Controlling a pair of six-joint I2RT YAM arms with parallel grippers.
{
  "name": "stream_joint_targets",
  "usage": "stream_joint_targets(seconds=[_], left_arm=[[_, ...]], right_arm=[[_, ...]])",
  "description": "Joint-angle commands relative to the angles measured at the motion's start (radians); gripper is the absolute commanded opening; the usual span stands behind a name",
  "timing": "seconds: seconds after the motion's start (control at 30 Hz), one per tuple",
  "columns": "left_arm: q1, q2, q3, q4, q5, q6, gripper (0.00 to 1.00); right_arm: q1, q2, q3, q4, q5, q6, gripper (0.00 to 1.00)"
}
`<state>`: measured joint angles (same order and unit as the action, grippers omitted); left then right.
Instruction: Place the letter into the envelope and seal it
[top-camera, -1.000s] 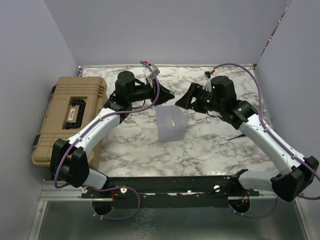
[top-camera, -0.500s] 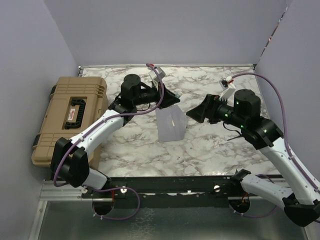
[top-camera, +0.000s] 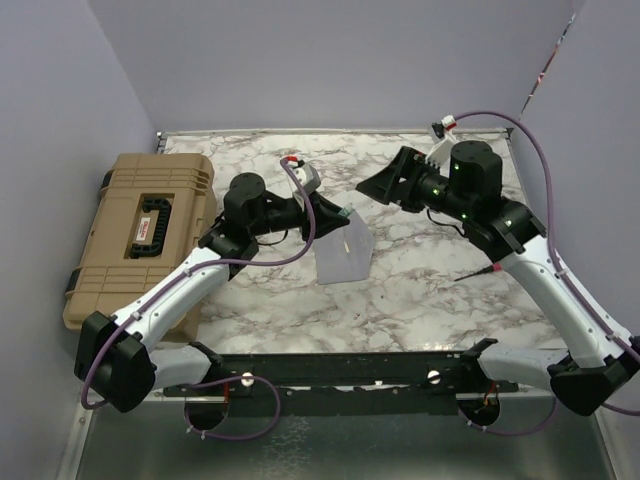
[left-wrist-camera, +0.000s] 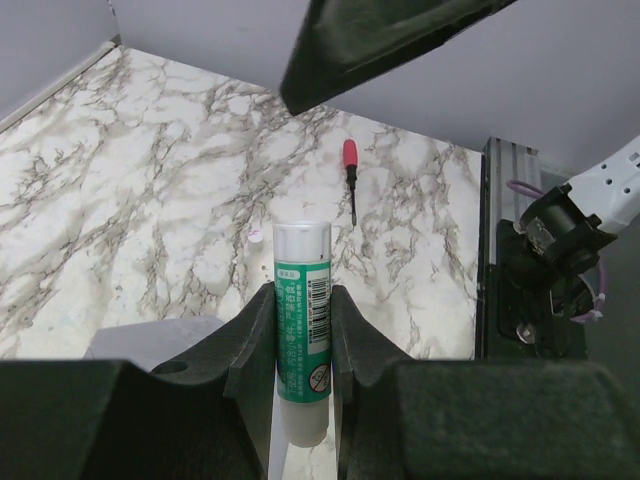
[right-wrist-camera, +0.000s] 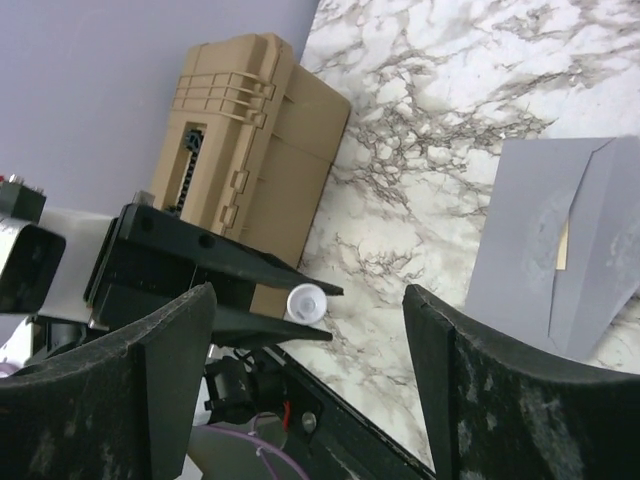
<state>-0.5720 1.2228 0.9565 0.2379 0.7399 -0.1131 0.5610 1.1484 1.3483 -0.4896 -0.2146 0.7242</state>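
Note:
The grey envelope (top-camera: 340, 256) lies flat at the table's middle with its flap open. A thin peach strip of the letter (right-wrist-camera: 563, 246) shows inside its opening; the remainder is hidden. My left gripper (top-camera: 337, 214) hovers over the envelope's far edge, shut on a green-labelled glue stick (left-wrist-camera: 302, 320). In the right wrist view the stick's white end (right-wrist-camera: 306, 302) points at the camera. My right gripper (top-camera: 385, 180) hangs in the air to the right of and beyond the envelope, open and holding nothing, facing the left gripper.
A big tan hard case (top-camera: 140, 235) sits along the left wall. A red-handled screwdriver (top-camera: 478, 272) lies on the marble at the right, under the right arm. Grey walls close in the back and both sides.
The left gripper has come nearer over the envelope, still holding the glue stick. The right arm swung out to the right and then back up toward the far side.

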Motion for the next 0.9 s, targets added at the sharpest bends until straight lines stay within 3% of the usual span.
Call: stream_joint_targets(seconds=[0.0, 0.3, 0.63, 0.87], left_arm=[[-0.011, -0.018, -0.02, 0.0, 0.019, 0.039, 0.0], [-0.015, -0.017, -0.009, 0.01, 0.001, 0.061, 0.0], [-0.015, -0.02, -0.001, 0.049, 0.033, 0.064, 0.0], [-0.017, -0.013, 0.004, 0.073, 0.052, 0.069, 0.0]], right_arm=[[-0.004, 0.067, 0.011, 0.029, -0.065, 0.046, 0.77], [-0.003, 0.139, -0.02, 0.094, -0.243, 0.038, 0.67], [-0.001, 0.143, -0.018, 0.016, -0.212, -0.004, 0.5], [-0.001, 0.149, -0.018, 0.031, -0.295, -0.005, 0.39]])
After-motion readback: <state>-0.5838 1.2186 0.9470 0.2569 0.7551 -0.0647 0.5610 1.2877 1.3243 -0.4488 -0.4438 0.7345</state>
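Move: The right hand, open, has the upright glue stick about 5 cm to its left, some 2 cm back and 6 cm below. The envelope lies on the table roughly 10 cm ahead, 5 cm left and 25 cm below the right hand. The left hand already pinches the glue stick, its middle about at the finger pads and 1 cm up. The right hand sinks and moves left about 5 cm each, fingers closing halfway around the held stick's upper end. ##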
